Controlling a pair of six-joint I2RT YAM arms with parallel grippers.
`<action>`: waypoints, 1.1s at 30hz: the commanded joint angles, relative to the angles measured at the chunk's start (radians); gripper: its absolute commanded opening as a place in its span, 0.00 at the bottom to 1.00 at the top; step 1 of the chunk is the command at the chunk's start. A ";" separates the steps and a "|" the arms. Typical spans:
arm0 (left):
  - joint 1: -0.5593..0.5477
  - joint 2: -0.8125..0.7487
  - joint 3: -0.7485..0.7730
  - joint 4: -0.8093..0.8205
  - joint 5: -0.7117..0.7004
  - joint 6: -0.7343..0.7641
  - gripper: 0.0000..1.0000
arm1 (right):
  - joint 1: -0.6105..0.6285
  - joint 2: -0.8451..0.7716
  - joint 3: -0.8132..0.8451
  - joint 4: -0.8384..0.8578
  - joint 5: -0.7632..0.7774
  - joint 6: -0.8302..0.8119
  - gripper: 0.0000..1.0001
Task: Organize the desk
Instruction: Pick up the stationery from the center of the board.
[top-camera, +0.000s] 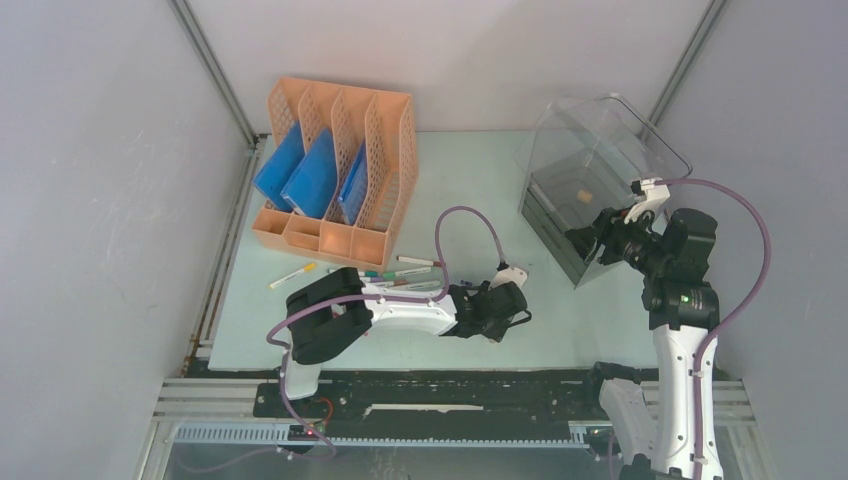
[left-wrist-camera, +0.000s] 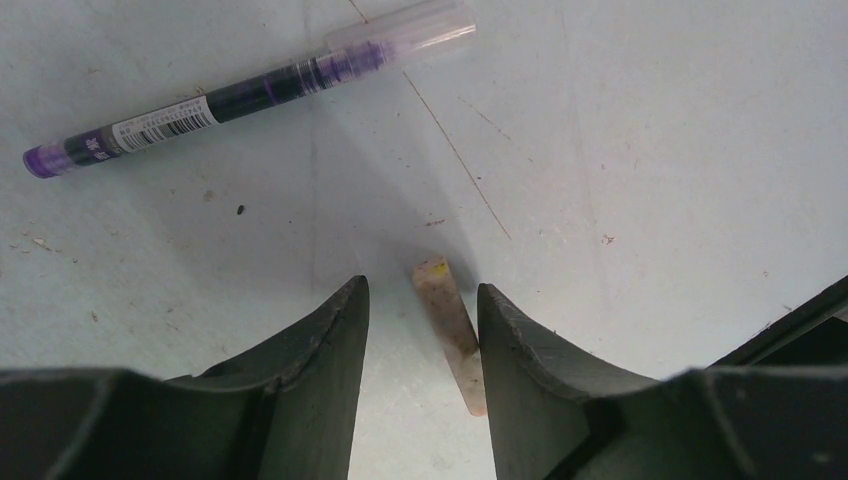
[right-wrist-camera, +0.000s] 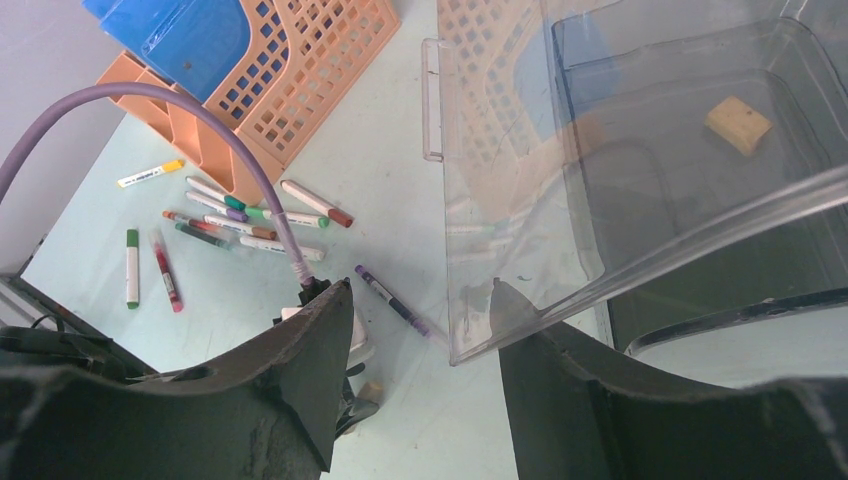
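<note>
On the pale mint desk (top-camera: 470, 180), my left gripper (left-wrist-camera: 422, 287) hangs low, open. A small pale pink eraser (left-wrist-camera: 447, 310) lies between its fingers, touching the right finger and apart from the left one. A purple pen (left-wrist-camera: 250, 95) lies just beyond it. In the top view the left gripper (top-camera: 497, 312) is at the desk's front middle. My right gripper (right-wrist-camera: 421, 287) is open at the front of a clear drawer (right-wrist-camera: 640, 170). Its right finger sits behind the drawer's front wall and its left finger is outside. A tan block (right-wrist-camera: 738, 125) lies in the drawer.
An orange file rack (top-camera: 335, 170) holding blue folders (top-camera: 310, 175) stands at the back left. Several loose pens (top-camera: 400, 270) lie in front of it, one with a yellow end (top-camera: 292, 275) further left. The clear drawer box (top-camera: 590, 160) stands at the right. Grey walls close in on both sides.
</note>
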 joint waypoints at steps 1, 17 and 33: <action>-0.008 0.015 0.029 -0.019 -0.018 -0.008 0.49 | 0.012 -0.013 0.031 0.045 -0.014 -0.015 0.62; -0.009 0.010 0.032 -0.031 -0.032 -0.010 0.42 | 0.012 -0.013 0.030 0.045 -0.013 -0.015 0.62; -0.012 0.000 0.034 -0.053 -0.051 -0.011 0.09 | 0.012 -0.012 0.030 0.046 -0.015 -0.014 0.62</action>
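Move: The beige stick lies practically at the left gripper, between its half-open fingers, its middle about 1 cm to the right, 1 cm back and 1 cm below. The purple pen lies some 9 cm ahead and 1 cm to the left, and the nearest white marker about 10 cm ahead and 18 cm to the left, both on the table. From the right hand, the stick is roughly 8 cm back, 16 cm to the left and 27 cm below. Keep the left gripper where it is, low over the table with its fingers slanting down, forward and to the right, and close the half-open fingers, slowly at first and faster at the end, until both pads pinch the beige stick across its width. Don't turn the wrist; let the hand settle by less than half a centimetre. ##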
